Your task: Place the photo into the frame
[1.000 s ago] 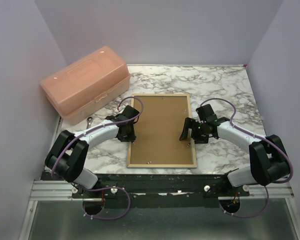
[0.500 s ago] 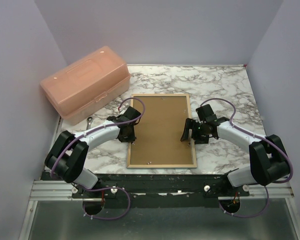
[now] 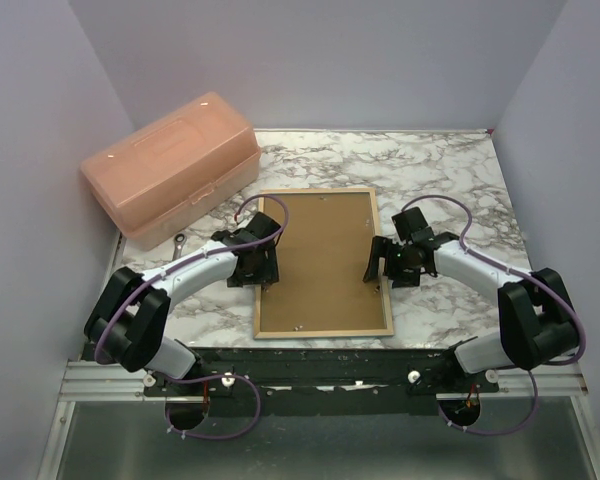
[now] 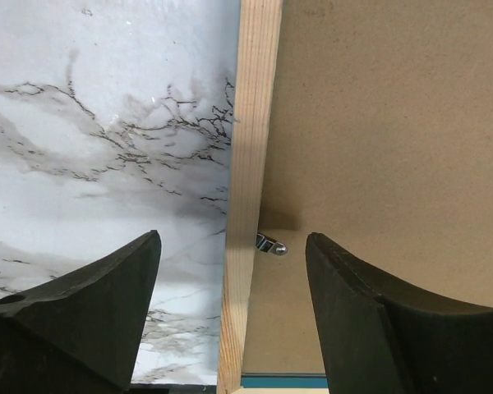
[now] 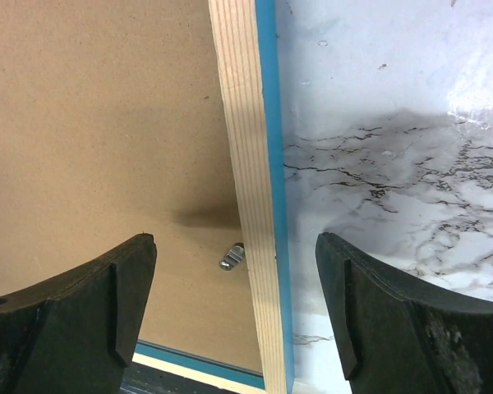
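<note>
The frame (image 3: pixel 384 270) lies face down in the middle of the table, pale wood reverse up, with the brown backing board (image 3: pixel 322 258) set inside it. The photo is hidden. My left gripper (image 3: pixel 264 268) is open and straddles the frame's left rail (image 4: pixel 248 189); a small metal clip (image 4: pixel 270 244) shows between the jaws. My right gripper (image 3: pixel 376 270) is open and straddles the right rail (image 5: pixel 246 180), whose blue side edge (image 5: pixel 273 164) shows; a metal clip (image 5: pixel 232 257) lies beside it on the board.
A translucent pink lidded box (image 3: pixel 172 168) stands at the back left. A small metal tool (image 3: pixel 179 241) lies on the marble table (image 3: pixel 430 170) just in front of it. Grey walls close in the left, back and right sides.
The left gripper has shifted slightly along the frame's left rail. The right gripper has moved very little. The frame and board have shifted slightly, their far end to the left.
</note>
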Tool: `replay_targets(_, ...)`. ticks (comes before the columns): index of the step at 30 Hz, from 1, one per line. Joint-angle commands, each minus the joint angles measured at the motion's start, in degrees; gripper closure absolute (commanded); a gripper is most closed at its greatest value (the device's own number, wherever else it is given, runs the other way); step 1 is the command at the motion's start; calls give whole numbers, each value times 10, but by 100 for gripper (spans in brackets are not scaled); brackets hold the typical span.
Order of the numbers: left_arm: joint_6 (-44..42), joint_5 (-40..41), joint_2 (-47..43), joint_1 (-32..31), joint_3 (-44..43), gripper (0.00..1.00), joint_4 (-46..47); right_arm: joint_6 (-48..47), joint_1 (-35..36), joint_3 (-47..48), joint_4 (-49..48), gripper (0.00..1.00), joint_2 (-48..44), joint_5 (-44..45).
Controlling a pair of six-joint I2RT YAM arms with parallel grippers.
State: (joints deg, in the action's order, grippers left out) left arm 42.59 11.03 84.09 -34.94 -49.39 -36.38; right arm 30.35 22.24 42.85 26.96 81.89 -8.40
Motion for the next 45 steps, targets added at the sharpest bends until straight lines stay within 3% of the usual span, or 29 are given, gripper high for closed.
replay_targets(1,7,0,-19,0,-2,26,-8,-11,4,19,14,14,14,9)
replay_targets(9,2,-40,-19,17,13,26,20,-10,16,37,8,14,40,-5)
replay_targets(16,-3,-51,-8,30,14,24,28,8,61,66,22,14,54,33)
replay_targets(28,-4,-43,-3,32,16,24,27,27,64,4,45,18,-9,115)
replay_targets(38,-5,-49,0,32,31,25,38,36,64,-4,13,34,29,123)
replay_targets(43,-6,-51,3,32,30,25,38,31,64,-5,20,53,24,105)
replay_targets(45,-6,-54,5,32,29,25,40,31,64,-8,20,56,16,93)
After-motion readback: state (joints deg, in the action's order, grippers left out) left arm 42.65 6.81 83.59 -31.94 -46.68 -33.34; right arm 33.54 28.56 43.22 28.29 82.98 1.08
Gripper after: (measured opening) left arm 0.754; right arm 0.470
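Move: The right hand straddles the frame's right rail. The right metal tab lies about 1 cm back, level sideways and 2 cm below, with that rail 1 cm to the hand's right. The near metal tab is some 10 cm back and 15 cm left. The left hand's own tab lies about 1 cm back, 1 cm right and 2 cm below it, and the near tab some 10 cm back and 7 cm right. Leftwards about 2.5 cm first, then the right hand reverses some 3 cm to the right, drawing back and sinking about 1 cm onto the right rail and tab. It rolls nearly 10 degrees, left side down, and its fingers close to about half open, the outer one coming against the rail's outer side. The left hand, still open astride the left rail, ends about 1 cm lower. ##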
